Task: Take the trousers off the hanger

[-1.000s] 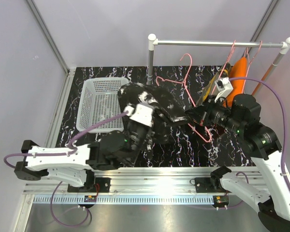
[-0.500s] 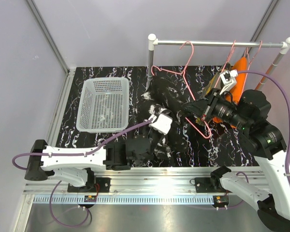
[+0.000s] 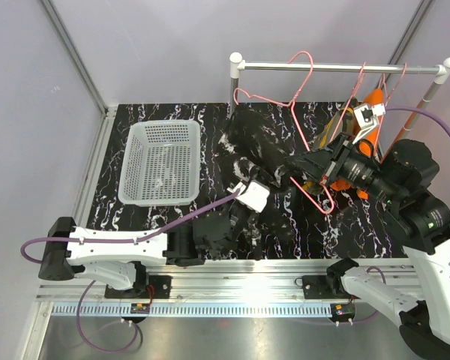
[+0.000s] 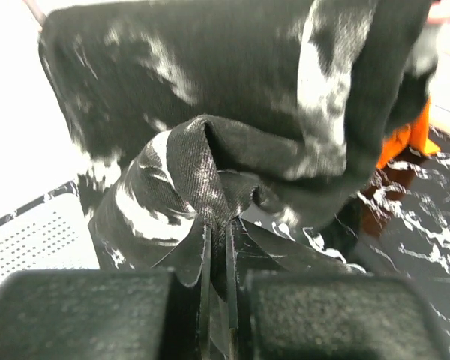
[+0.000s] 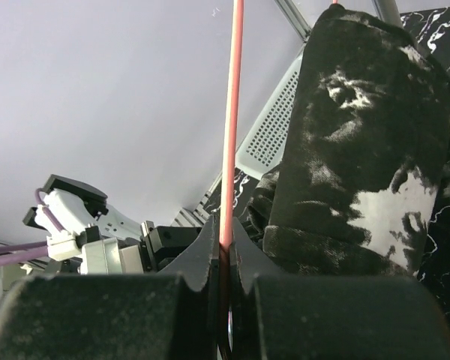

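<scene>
The black trousers with white splotches (image 3: 261,142) (image 4: 210,97) (image 5: 360,150) hang draped over a pink wire hanger (image 3: 266,100) (image 5: 231,112), whose hook reaches up to the rail. My left gripper (image 3: 256,175) (image 4: 217,240) is shut on a lower fold of this cloth, below the hanger. My right gripper (image 3: 298,168) (image 5: 225,232) is shut on the hanger's wire, just right of the trousers. Behind the right arm, bright orange trousers (image 3: 372,103) (image 4: 405,139) and a strip of camouflage trousers (image 3: 324,135) hang on the rail, mostly hidden.
A white perforated basket (image 3: 161,161) (image 4: 30,240) (image 5: 274,127) stands at the left on the black marbled table (image 3: 345,225). A steel rail (image 3: 337,67) on a post (image 3: 233,94) spans the back. More pink hangers (image 3: 360,82) hang at its right end.
The right arm has lifted the hanger up and back toward the rail. The black trousers have moved right, away from the basket. The left gripper followed and holds a lower fold.
</scene>
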Available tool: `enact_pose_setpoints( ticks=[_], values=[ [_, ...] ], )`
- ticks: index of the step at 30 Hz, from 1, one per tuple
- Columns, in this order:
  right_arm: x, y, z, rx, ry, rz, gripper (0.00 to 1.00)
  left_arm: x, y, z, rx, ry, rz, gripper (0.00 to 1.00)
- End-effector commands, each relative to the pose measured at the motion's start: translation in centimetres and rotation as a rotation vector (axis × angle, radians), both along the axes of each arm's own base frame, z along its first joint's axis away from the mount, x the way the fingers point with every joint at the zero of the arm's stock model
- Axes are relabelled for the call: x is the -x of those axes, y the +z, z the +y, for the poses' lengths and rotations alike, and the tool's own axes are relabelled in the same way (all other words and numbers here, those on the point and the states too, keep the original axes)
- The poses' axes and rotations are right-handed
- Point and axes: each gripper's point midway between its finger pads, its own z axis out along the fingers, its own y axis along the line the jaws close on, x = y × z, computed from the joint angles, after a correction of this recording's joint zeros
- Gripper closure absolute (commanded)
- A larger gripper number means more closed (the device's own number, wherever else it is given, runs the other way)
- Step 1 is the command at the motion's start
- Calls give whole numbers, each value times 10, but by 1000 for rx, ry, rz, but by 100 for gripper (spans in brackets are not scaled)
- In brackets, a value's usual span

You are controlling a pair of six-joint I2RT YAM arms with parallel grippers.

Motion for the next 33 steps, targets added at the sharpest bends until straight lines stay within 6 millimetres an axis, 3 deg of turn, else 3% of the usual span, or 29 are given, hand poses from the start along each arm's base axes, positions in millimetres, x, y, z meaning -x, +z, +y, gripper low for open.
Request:
enact_pose_setpoints(
  ticks=[1,6,7,8,10,14,20,26,28,33],
  values=[
    [23,79,-8,-132,15,-210,100,0,57,1,194,-6,-68,95],
    [32,101,-16,-161,-6,-229,100,5,44,-14,195,-75,-76,74],
    [33,103,-18,-170,-12,-226,100,6,43,-16,191,-81,-78,47],
    [32,103,-18,-172,-19,-223,100,7,42,-19,187,-89,-78,32],
    [33,105,-20,-187,-26,-216,100,9,39,-27,176,-104,-92,18],
    [40,112,-19,-216,-4,-218,100,8,38,-40,168,-98,-111,8],
    [54,120,-18,-253,45,-213,100,-5,33,-64,164,-32,-122,1],
    [72,122,-19,-284,95,-214,100,-30,43,-67,242,65,-98,1],
    [82,127,-22,-297,106,-228,100,-44,36,-65,241,119,-86,1],
    [98,127,-22,-316,165,-231,100,-53,43,-66,317,119,-82,2]
  ],
)
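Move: Roughly 7 cm ahead of the left hand, 2 cm to its right and slightly above the pinch is the middle of the black-and-white trousers, with a fold of them already in its fingers. The hanger is about 7 cm ahead, 8 cm right and 10 cm above that hand; the rack's left post stands some 18 cm ahead, 4 cm left. From the right hand, pinching the hanger's side, the trousers lie about 6 cm ahead, 10 cm left and 10 cm lower, the camouflage trousers 16 cm ahead, 12 cm right and 12 cm lower. Letting go of its pinched fold, the left hand rises slightly and opens wide, sweeps about 7 cm right while dipping back down, then pushes some 4 cm forward into the hanging cloth, its open fingers either side of it. The right hand keeps its pinch on the hanger's side, lifting it about 7 cm and then drawing back 5 cm, rolling some 10 degrees left side up. ##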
